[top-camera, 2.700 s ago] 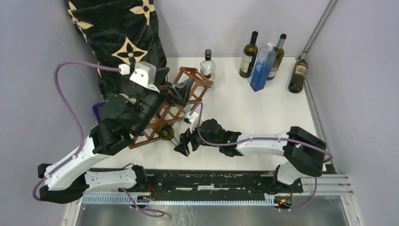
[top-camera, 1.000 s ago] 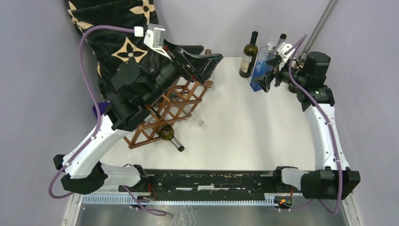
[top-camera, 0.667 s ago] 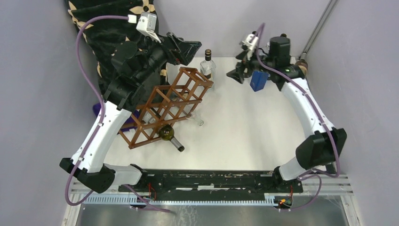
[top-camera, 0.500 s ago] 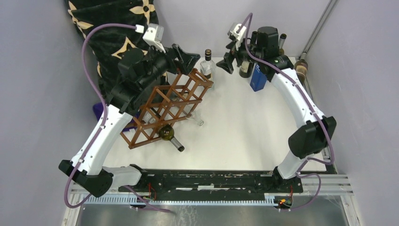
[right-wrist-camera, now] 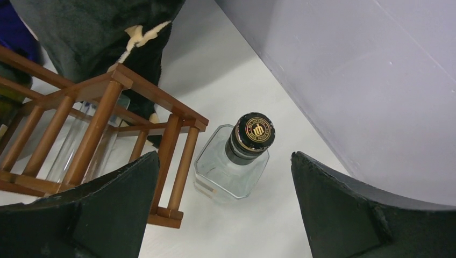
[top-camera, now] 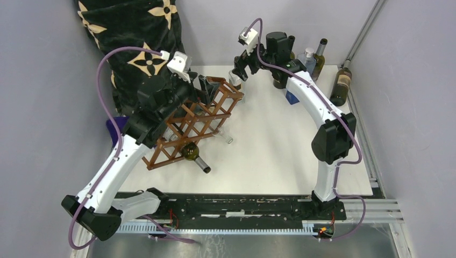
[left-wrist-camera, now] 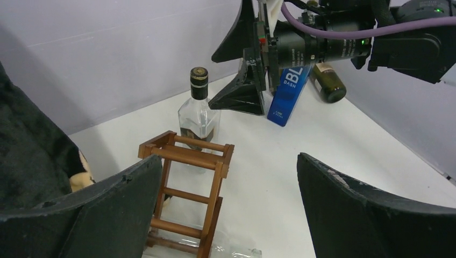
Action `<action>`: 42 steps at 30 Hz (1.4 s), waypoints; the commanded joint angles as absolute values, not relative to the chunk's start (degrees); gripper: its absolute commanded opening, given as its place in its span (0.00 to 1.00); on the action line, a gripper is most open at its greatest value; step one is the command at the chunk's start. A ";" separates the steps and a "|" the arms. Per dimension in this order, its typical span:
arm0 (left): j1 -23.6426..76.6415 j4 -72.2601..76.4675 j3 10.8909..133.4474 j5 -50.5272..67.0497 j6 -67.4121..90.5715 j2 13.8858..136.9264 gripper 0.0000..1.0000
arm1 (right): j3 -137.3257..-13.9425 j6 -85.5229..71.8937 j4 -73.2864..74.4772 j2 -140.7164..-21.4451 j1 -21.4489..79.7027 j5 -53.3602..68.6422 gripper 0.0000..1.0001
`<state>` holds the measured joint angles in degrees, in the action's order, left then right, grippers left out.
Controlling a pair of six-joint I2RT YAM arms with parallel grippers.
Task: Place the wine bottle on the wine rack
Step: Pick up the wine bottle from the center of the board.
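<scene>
The reddish-brown wine rack (top-camera: 200, 115) lies diagonally at the left of the table. A dark wine bottle (top-camera: 191, 152) lies in its near cell, neck pointing out. A clear square bottle with a black cap (right-wrist-camera: 241, 156) stands upright just past the rack's far end (right-wrist-camera: 161, 121). My right gripper (top-camera: 240, 60) hangs open above this bottle (left-wrist-camera: 198, 117), touching nothing. My left gripper (top-camera: 206, 86) hovers open over the rack's far top cell (left-wrist-camera: 185, 156), with nothing between its fingers.
More bottles are at the back right: a tall green one (top-camera: 320, 55), a blue one (left-wrist-camera: 287, 88) and a dark one lying by the wall (top-camera: 340, 81). A clear bottle (top-camera: 224, 135) lies in the rack. A black patterned cloth (top-camera: 134, 43) hangs at the back left.
My right arm has swung left from the back-right bottles to above the clear square bottle. The left gripper has come down and back toward the rack's far end. Both stayed open.
</scene>
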<state>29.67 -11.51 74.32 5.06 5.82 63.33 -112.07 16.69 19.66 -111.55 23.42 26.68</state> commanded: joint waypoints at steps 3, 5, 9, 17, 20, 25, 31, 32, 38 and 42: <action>29.38 -4.13 69.44 6.34 0.75 60.59 1.00 | -115.36 14.97 14.80 -114.40 24.71 20.99 0.98; 29.37 -2.73 67.95 6.46 0.96 59.79 1.00 | -116.25 14.43 14.09 -115.80 24.78 20.33 0.98; 29.36 -1.19 65.57 6.37 0.84 58.87 1.00 | -118.49 13.30 12.80 -118.55 25.07 19.04 0.94; 29.36 -1.06 63.91 7.15 0.35 59.49 1.00 | -118.56 10.39 11.42 -121.74 25.52 20.08 0.67; 29.38 -1.11 63.74 7.96 0.35 59.60 1.00 | -118.74 10.85 11.68 -121.64 25.51 20.36 0.44; 29.39 -1.10 63.63 9.39 0.35 59.66 1.00 | -117.43 11.08 11.56 -118.40 24.47 19.18 0.07; 29.36 -0.49 63.63 14.80 1.81 59.41 1.00 | -108.11 11.29 8.49 -107.07 19.55 19.75 0.00; 29.36 -0.18 63.63 15.98 2.41 59.37 1.00 | -105.87 11.50 7.87 -104.89 18.63 20.19 0.00; 29.36 2.79 63.04 24.87 9.66 59.50 1.00 | -89.58 11.95 6.94 -90.68 13.35 26.26 0.00; 29.85 5.26 61.18 30.41 15.33 59.50 0.99 | -79.53 12.25 7.82 -81.52 9.71 33.01 0.00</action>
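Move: About 4 cm ahead and 2 cm left of the right hand, with its middle some 16 cm below, stands the clear wine bottle. The wooden rack's middle is about 22 cm left of that hand and 12 cm back; a green wine bottle stands 17 cm right and 12 cm ahead, the blue bottle 22 cm right and 5 cm ahead, all far below. From the left hand the clear wine bottle is roughly 20 cm ahead, 10 cm right and 26 cm down. Sinking about 6 cm while easing 4 cm forward and slightly left, the right hand closes its open fingers on the clear bottle's capped neck. Keeping that pinch, it then swings some 16 cm right and 7 cm back, rising only a little and turning clockwise, away from the rack. The left hand, open and empty, dips 4 cm, then drifts right and back, turning clockwise. ##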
